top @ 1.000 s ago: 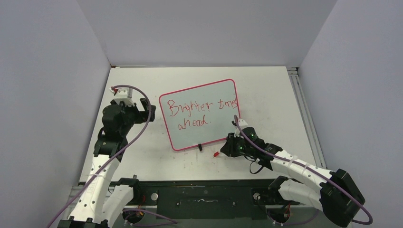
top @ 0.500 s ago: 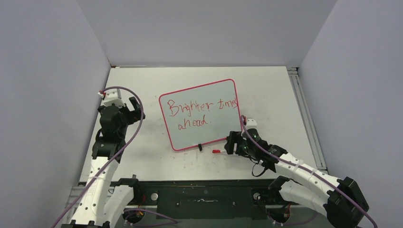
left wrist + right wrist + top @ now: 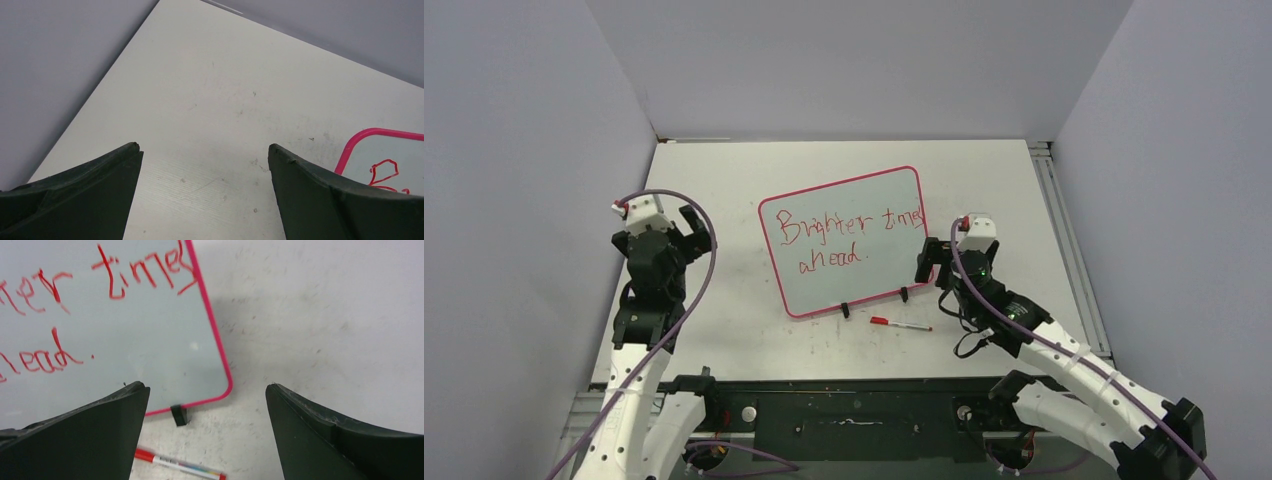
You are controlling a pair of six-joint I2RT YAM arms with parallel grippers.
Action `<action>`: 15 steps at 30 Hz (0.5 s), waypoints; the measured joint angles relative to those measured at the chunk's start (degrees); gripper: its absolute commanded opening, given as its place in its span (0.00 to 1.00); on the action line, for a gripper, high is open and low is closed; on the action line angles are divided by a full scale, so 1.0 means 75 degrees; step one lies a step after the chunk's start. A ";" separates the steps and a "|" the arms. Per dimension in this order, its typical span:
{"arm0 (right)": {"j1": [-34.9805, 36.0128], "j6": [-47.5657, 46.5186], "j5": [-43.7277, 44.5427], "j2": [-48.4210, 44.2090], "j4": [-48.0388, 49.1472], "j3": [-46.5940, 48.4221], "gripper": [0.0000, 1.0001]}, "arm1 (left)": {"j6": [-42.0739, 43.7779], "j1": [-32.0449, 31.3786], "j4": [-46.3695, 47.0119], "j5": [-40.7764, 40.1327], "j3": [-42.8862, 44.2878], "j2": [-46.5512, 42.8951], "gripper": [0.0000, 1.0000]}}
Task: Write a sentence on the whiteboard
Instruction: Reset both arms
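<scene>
The whiteboard (image 3: 864,272), pink-framed, lies at the table's middle and carries the sentence (image 3: 844,232) "Brighter times ahead" in red over two lines. A red-capped marker (image 3: 900,323) rests on the table just in front of the board's near edge, with nothing touching it. My right gripper (image 3: 936,265) hovers open by the board's right near corner; its wrist view shows the board (image 3: 150,350), the lettering (image 3: 115,280) and the marker (image 3: 177,465) below the open gripper (image 3: 207,386). My left gripper (image 3: 694,230) is open and empty, left of the board, whose corner (image 3: 361,137) shows beside the gripper (image 3: 204,150).
Grey walls enclose the table on the left, back and right. A metal rail (image 3: 1064,240) runs along the right edge. A small black foot (image 3: 179,415) clips the board's near edge. Bare table (image 3: 714,300) lies between the left arm and the board.
The right gripper opened, released the marker onto the table and pulled back up to the right. The left arm drew away to the left of the board.
</scene>
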 measured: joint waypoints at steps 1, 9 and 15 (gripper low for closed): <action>0.0000 -0.0137 0.0195 -0.0125 0.0090 0.0003 0.90 | 0.0006 0.0000 -0.0023 -0.0090 0.0000 -0.0026 0.96; -0.0038 -0.2040 0.1134 -0.1268 0.2028 -0.0111 0.90 | 0.0117 -0.0006 -0.0058 -0.0420 0.0000 -0.0122 0.96; -0.0044 -0.2585 0.1250 -0.1265 0.2433 -0.0114 0.90 | 0.0137 -0.0009 -0.0087 -0.0420 0.0000 -0.0125 0.96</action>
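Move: The whiteboard's middle lies roughly 13 cm ahead of the empty right hand, 20 cm to its left and 15 cm below; its near right corner is almost under that hand. The marker lies on the table some 7 cm back and 7 cm to the right hand's left, about 16 cm below. From the left hand, already out at its side, the board's middle is around 11 cm ahead, 34 cm to the right and 25 cm lower. Up and quickly, the empty right hand climbs about 11 cm away from the marker and the board's near right corner, drifting some 3 cm to its right and slightly forward. Its wrist tips up some 25 degrees, so the downward-slanting fingers come almost level; they stay wide open and touch nothing as the hand eases to a stop. ##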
